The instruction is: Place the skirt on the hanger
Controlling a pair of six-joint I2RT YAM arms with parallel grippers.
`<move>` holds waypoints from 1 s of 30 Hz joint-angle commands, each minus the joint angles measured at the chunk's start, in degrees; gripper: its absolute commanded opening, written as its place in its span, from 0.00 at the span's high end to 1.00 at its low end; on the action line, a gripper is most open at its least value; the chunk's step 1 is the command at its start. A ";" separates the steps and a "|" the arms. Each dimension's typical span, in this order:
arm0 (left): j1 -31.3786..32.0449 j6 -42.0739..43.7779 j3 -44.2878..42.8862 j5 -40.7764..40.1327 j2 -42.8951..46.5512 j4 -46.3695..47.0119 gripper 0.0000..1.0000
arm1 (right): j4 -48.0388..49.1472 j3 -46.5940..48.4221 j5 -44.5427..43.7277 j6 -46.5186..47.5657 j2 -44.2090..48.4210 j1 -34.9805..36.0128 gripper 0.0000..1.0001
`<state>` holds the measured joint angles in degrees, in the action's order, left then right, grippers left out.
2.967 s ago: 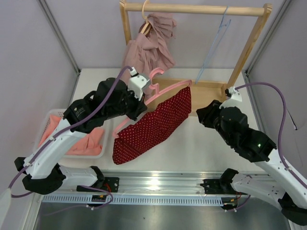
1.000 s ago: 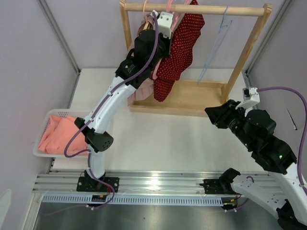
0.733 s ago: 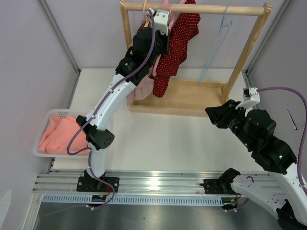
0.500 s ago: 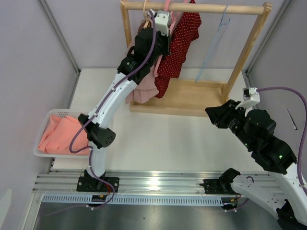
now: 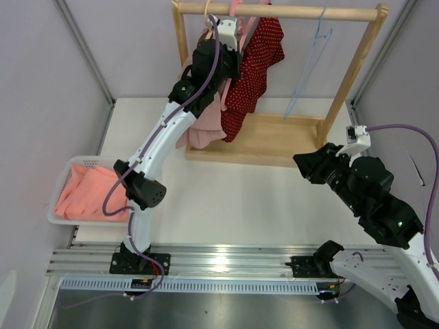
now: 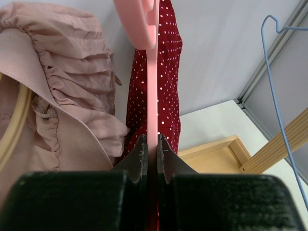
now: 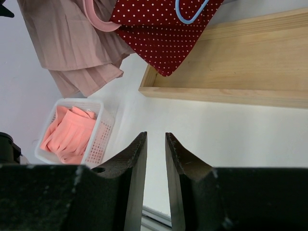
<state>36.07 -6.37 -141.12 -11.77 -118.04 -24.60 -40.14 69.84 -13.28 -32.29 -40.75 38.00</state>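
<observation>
The red skirt with white dots point(image 5: 257, 65) hangs from a pink hanger point(image 5: 237, 8) up at the wooden rail point(image 5: 295, 12). My left gripper point(image 5: 228, 32) is raised to the rail and shut on the hanger's flat pink edge point(image 6: 152, 72), fingertips pinching it point(image 6: 152, 139). The skirt point(image 6: 166, 86) drapes just behind that edge. Whether the hook rests on the rail I cannot tell. My right gripper point(image 5: 305, 163) hovers high over the table at the right, jaws slightly apart and empty point(image 7: 156, 135).
A dusty pink garment point(image 5: 202, 110) hangs on a wooden hanger left of the skirt. A blue wire hanger point(image 5: 312, 55) hangs to the right. The rack's wooden base point(image 5: 274, 140) lies below. A white basket point(image 5: 96, 160) with orange cloth sits at the left.
The left arm carried the hanger and skirt across and slightly up to the rail, then eased them slightly left; the skirt now hangs straighter. The right arm drew back, then stayed still.
</observation>
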 commanded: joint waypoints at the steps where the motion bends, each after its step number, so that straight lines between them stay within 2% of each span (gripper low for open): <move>1: -0.65 -2.15 -3.72 1.14 0.00 4.39 1.00 | 0.33 -0.32 -0.61 1.09 0.50 -0.29 0.72; 12: -0.65 -3.21 -2.93 4.30 0.52 3.07 1.00 | 0.68 -1.11 -0.43 1.01 1.02 -0.56 0.73; 18: -0.57 -4.09 1.11 5.79 4.74 6.06 0.81 | 1.03 -1.38 -0.26 1.01 0.85 -0.56 0.72; 19: -0.57 -4.09 1.11 5.97 5.62 6.32 0.73 | 1.12 -1.38 -0.17 1.09 0.85 -0.56 0.72; 22: -0.48 -4.09 1.37 6.94 7.29 7.28 0.60 | 1.47 -1.64 -0.17 1.09 0.85 -0.64 0.72; 30: -0.04 -5.14 1.46 8.95 11.69 10.88 0.50 | 1.73 -1.64 -0.17 1.44 0.68 -0.73 0.72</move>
<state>35.83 -10.44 -139.39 -5.08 -111.37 -18.46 -40.36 68.25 -13.21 -32.23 -40.18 37.58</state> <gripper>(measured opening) 0.489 0.276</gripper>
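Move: The left hand still grips the pink hanger just under its hook, with the rack's rod about 9 cm above and 1 cm ahead of this hand. The red dotted skirt on that hanger lies roughly 9 cm ahead, 4 cm to the right and 10 cm below; the pink skirt is some 9 cm left, 3 cm ahead and 12 cm below. From the right hand, the rod at that hook is around 30 cm ahead, 19 cm left and 16 cm up. First easing about 1 cm to the right and a touch down under the rod, the left hand keeps its pinch on the pink hanger's neck, then opens its fingers to about half and lets go. It rises quickly by some 8 cm while drawing back about 4 cm from the hanger, the wrist tipping up and turning slightly clockwise. ##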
